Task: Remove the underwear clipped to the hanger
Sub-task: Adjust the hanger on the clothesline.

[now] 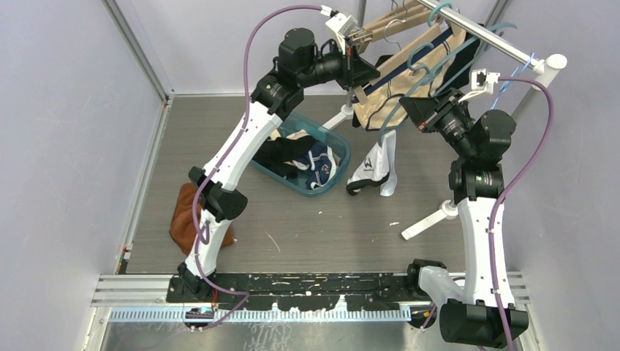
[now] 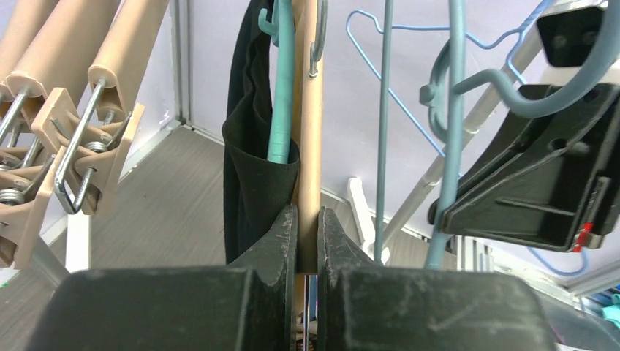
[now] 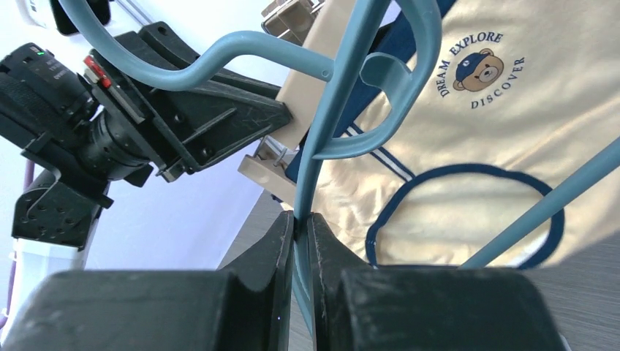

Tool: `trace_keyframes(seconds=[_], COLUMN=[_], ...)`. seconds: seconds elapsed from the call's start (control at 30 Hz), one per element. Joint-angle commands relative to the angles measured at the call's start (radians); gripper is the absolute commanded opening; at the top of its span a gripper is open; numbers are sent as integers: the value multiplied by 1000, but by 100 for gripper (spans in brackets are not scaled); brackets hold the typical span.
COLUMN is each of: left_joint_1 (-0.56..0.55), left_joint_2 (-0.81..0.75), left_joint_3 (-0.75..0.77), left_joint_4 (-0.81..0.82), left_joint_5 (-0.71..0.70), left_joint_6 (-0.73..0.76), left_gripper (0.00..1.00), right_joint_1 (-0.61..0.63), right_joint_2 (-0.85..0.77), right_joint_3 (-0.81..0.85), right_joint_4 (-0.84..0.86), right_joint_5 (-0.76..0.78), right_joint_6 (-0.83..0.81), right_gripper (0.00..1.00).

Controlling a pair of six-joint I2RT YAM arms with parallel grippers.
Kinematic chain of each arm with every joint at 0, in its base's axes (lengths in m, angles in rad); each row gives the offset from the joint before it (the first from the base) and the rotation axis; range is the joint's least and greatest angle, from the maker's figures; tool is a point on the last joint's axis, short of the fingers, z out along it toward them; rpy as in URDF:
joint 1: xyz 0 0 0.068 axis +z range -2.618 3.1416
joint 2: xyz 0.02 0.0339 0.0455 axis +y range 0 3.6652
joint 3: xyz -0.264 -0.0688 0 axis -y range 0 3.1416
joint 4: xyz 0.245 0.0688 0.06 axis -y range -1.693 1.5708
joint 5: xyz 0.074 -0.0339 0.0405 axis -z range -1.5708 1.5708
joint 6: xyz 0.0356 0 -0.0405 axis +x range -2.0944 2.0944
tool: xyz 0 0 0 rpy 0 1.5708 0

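Observation:
The cream underwear [image 1: 409,77] with navy trim and a bear print [image 3: 475,131] hangs under the rack rail among tan and teal hangers. High at the rail, my left gripper [image 1: 360,69] is shut on the tan wooden hanger's bar [image 2: 308,146], the jaws [image 2: 307,219] pressing it from both sides. Dark fabric [image 2: 248,153] and a teal hanger [image 2: 281,110] hang just left of that bar. Just right of the underwear, my right gripper [image 1: 411,110] is shut [image 3: 301,219] on the stem of a teal plastic hanger [image 3: 329,110]. A tan clip [image 3: 267,168] shows beside the underwear's edge.
A blue basket [image 1: 333,179] of clothes sits on the floor below the left arm. A white garment [image 1: 376,168] hangs beside it and a brown cloth [image 1: 191,216] lies at the left. The rack's white legs [image 1: 428,219] spread across the floor. Spare tan clip hangers [image 2: 73,146] hang at the left.

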Motion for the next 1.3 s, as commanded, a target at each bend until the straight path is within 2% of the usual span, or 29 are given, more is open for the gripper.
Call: trace_keyframes(seconds=[0.0,0.23,0.63,1.27], left_joint_1=[0,-43,-50,-46], left_joint_2=[-4,27,20,-179], left_joint_3=[56,81,81,-138], left_joint_4=[94,75,28,-112], left_joint_5=[-20,-9,-20,-99], left_joint_6=[50,158,171,305], left_gripper=[0,0,0,0], right_joint_1=[-12,-24,-44,-87], right_joint_2=[-23,-29,-17,128], right_joint_3=[19,-6,8,213], right_joint_4=[59,50,75,56], right_joint_5=[-21,10,10,134], right_joint_6=[4,-3,57,254], right_gripper=[1,1,1,1])
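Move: The clothesline rail, at the spot for the grey-blue hanger's hook, lies about 12 cm ahead of the right hand, 7 cm to its right and 12 cm above. The wooden clip hanger's middle is about 8 cm ahead of that hand, nearly level in height, and the white garment hangs some 10 cm back, 7 cm left and 15 cm below it. From the left hand the same rail spot is roughly 7 cm ahead, 14 cm right and 12 cm up. The grey-blue hanger, still gripped in the right hand, drifts about a centimetre to the right, then is swept some 6 cm forward, right and up to bring its hook to the rail, the hand's left side rolling up about 10 degrees. The wooden clip hanger, kept pinched in the left hand, shifts right about 3 cm and back again while sinking roughly 5 cm, with a similar roll late on. ##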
